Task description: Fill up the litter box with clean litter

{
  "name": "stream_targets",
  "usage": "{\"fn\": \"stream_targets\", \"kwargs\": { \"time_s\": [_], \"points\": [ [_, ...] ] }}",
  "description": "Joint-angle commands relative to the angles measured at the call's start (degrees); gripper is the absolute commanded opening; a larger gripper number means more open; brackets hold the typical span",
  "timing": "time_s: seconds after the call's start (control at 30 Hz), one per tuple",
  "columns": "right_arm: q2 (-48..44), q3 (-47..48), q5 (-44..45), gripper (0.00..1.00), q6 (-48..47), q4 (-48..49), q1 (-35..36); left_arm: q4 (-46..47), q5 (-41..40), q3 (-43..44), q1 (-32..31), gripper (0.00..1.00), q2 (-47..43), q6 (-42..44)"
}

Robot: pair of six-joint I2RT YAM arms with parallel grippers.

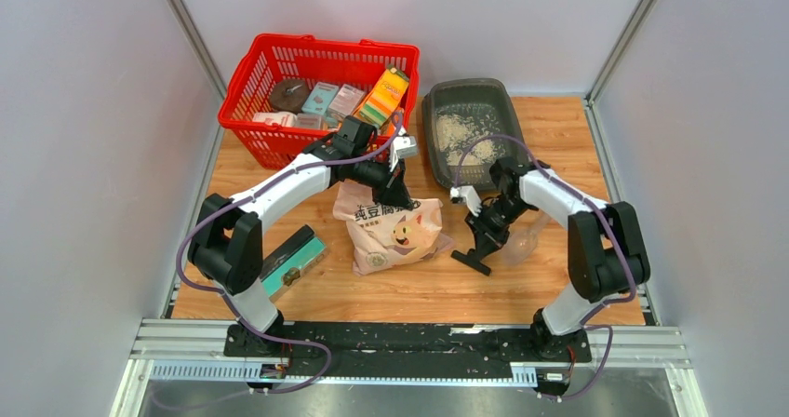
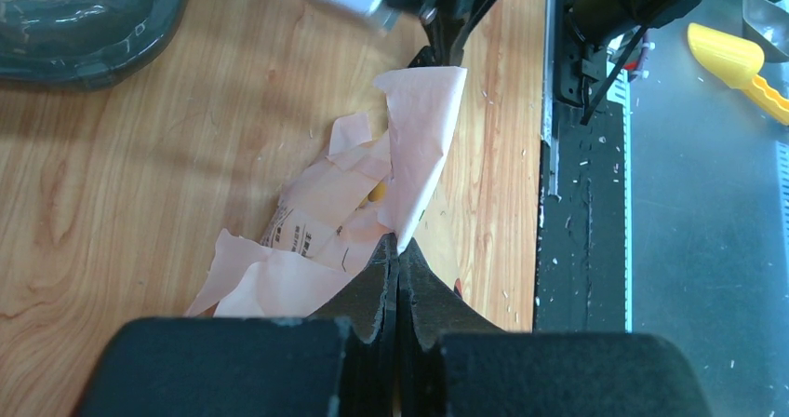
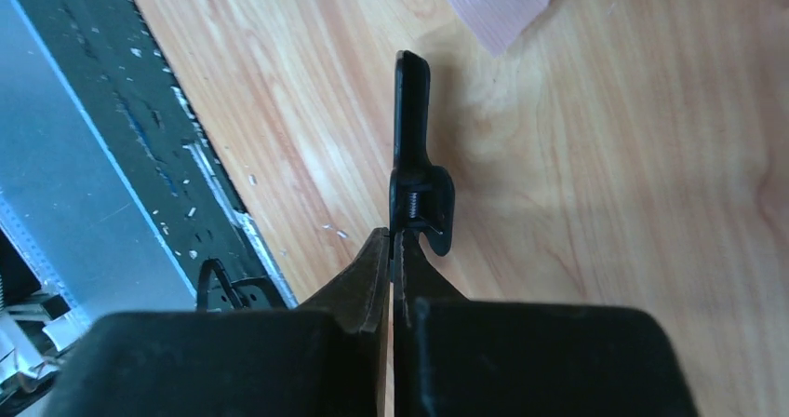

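The dark grey litter box [image 1: 465,85] stands at the back right with pale clean litter [image 1: 461,133] spread in it; its corner [image 2: 84,35] shows in the left wrist view. The pinkish-beige bag [image 1: 395,235] with a cartoon cat lies mid-table. My left gripper [image 1: 394,194] is shut on the bag's crumpled top edge [image 2: 423,128], with the paper pinched at the tips [image 2: 398,249]. To the right of the bag, my right gripper [image 1: 486,234] [image 3: 395,235] is shut on one end of a thin black clip [image 3: 412,147] [image 1: 473,254].
A red mesh basket [image 1: 244,77] full of packets stands at the back left, beside the litter box. A teal-and-black box [image 1: 293,257] lies by the left arm. Something clear [image 1: 521,240] lies under the right arm. A yellow scoop [image 2: 735,59] lies beyond the table's near edge.
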Motion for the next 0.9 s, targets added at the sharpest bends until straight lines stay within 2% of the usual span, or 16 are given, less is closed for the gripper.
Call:
{"fn": "stream_targets", "kwargs": {
  "time_s": [0.0,0.17,0.47,0.67,0.87],
  "points": [
    [-7.4,5.1,-6.8,0.0,-2.4,-5.3,0.3,-4.7,-0.9,1.0,0.5,0.0,-1.3,1.7],
    [-13.1,8.6,-10.6,0.0,-4.8,-10.3,0.8,-6.2,-1.4,2.2,0.5,0.0,-0.8,3.3],
    [-22.9,16.5,-11.2,0.0,-7.4,-19.0,2.0,-11.1,-2.0,3.6,0.5,0.0,-0.7,7.5],
    [-22.4,22.4,-3.0,0.0,-1.8,-13.3,6.5,-13.5,-2.5,4.0,0.5,0.0,-1.7,10.5],
    [-20.6,20.5,-4.3,0.0,-0.5,-9.4,6.7,-13.9,-0.8,4.1,0.4,0.0,-1.6,9.1]
  ]
}}
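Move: The bag's top edge, pinched by the left fingers, stands roughly 12 cm to the left of the right hand, 6 cm ahead and 12 cm higher. The right hand already holds the black clip just over the table. From that hand the clear scoop lies about 11 cm right and 5 cm ahead, and the litter box 27 cm straight ahead, both a few centimetres lower. That top edge is at the left fingertips, some 2 cm to their right. The black clip, still pinched in the right fingers, goes up about 18 cm and some 4 cm to the left, towards the bag's top edge, while that hand tips so its fingertips swing forward and left by around 30 degrees. The shut left fingers keep their pinch on the edge, easing it about 1 cm left. ##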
